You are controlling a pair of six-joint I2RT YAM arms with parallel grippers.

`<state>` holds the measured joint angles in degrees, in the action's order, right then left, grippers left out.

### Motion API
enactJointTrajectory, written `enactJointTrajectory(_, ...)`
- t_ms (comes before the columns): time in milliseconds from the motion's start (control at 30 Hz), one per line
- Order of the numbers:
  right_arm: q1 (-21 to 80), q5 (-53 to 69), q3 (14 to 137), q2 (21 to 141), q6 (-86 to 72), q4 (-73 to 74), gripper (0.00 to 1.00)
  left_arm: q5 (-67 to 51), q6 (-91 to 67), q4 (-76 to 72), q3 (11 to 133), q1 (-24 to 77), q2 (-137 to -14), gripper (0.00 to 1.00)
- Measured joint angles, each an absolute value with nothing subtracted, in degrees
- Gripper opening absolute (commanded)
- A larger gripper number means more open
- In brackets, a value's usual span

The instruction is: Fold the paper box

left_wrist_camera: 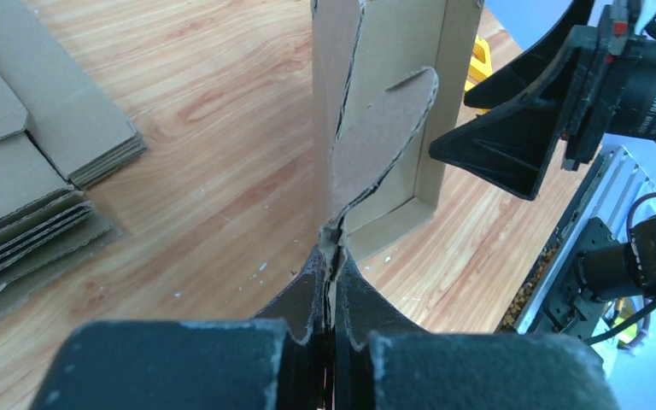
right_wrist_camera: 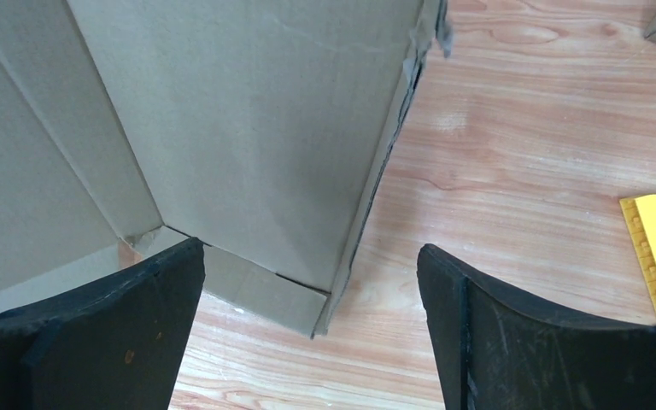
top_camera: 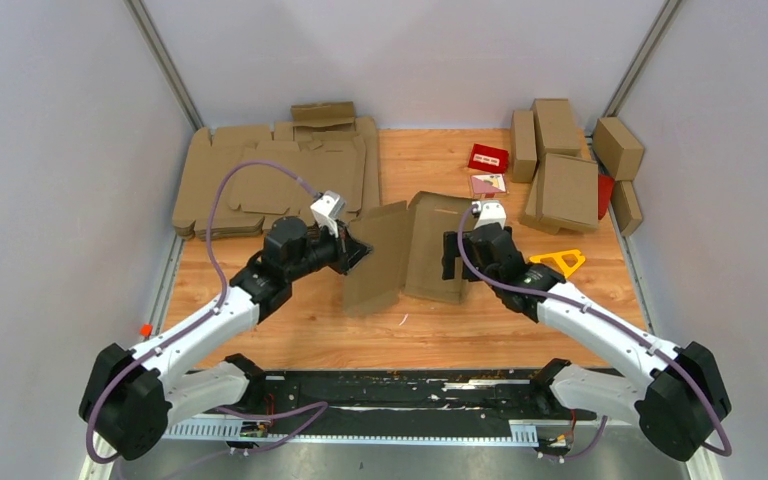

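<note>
The paper box (top_camera: 430, 245) stands half-folded at the middle of the table, with its lid panel (top_camera: 378, 258) raised on the left. My left gripper (top_camera: 358, 255) is shut on the edge of that raised panel. In the left wrist view the fingers (left_wrist_camera: 312, 290) pinch thin cardboard, and a rounded tab (left_wrist_camera: 384, 128) rises just beyond them. My right gripper (top_camera: 452, 266) is open at the box's right side. In the right wrist view its jaws stand wide apart, and the near corner of the box (right_wrist_camera: 248, 128) lies between them, touching neither finger.
A thick pile of flat brown blanks (top_camera: 260, 180) lies at the back left. Several folded brown boxes (top_camera: 565, 165) are heaped at the back right, with a small red carton (top_camera: 488, 157) beside them. A yellow tool (top_camera: 558, 262) lies right of my right gripper.
</note>
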<state>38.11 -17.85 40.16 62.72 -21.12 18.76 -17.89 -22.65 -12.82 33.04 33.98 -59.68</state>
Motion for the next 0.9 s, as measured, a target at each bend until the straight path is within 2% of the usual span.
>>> enactJointTrajectory(167, 38.1, -17.9, 43.1, 61.3, -19.8, 22.2, 0.97, -17.5, -22.8, 1.0, 43.2, 33.3, -63.6, 0.00)
enactJointTrajectory(400, 38.1, -17.0, 49.0, 60.6, -17.7, 27.5, 0.98, -23.6, -19.0, 19.1, 57.2, 31.0, -76.6, 0.00)
enactJointTrajectory(633, 38.1, -13.8, 50.9, 61.6, -17.2, 33.9, 0.98, -23.1, -11.7, 36.0, 70.2, 30.8, -88.1, 0.00)
enactJointTrajectory(900, 38.1, -7.9, 43.7, 54.4, -21.4, 38.6, 0.98, -24.0, -8.8, 41.4, 75.6, 30.8, -94.5, 0.00)
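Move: The left hand still pinches the paper box by a corner flap; the middle of its open tray lies about 13 cm to this hand's right, level with it front to back and some 9 cm below, while the flat cardboard stack lies roughly 16 cm ahead and 17 cm left. From the open right hand the tray's middle is about 4 cm left and 5 cm lower, the yellow tool about 19 cm right and 2 cm ahead, and the small pink box 15 cm ahead and 5 cm right. Keeping its pinch on the box flap, the left hand sinks about 6 cm while easing a little forward, and swings its fingers from nearly level to pointing steeply down, a turn of some 40 degrees in which its left side rises, carrying the box round. The right hand, fingers staying wide open, rises about 5 cm beside the tray wall, then draws back roughly 6 cm towards its base and comes down again to near its starting height, ending away from the box over bare table. ##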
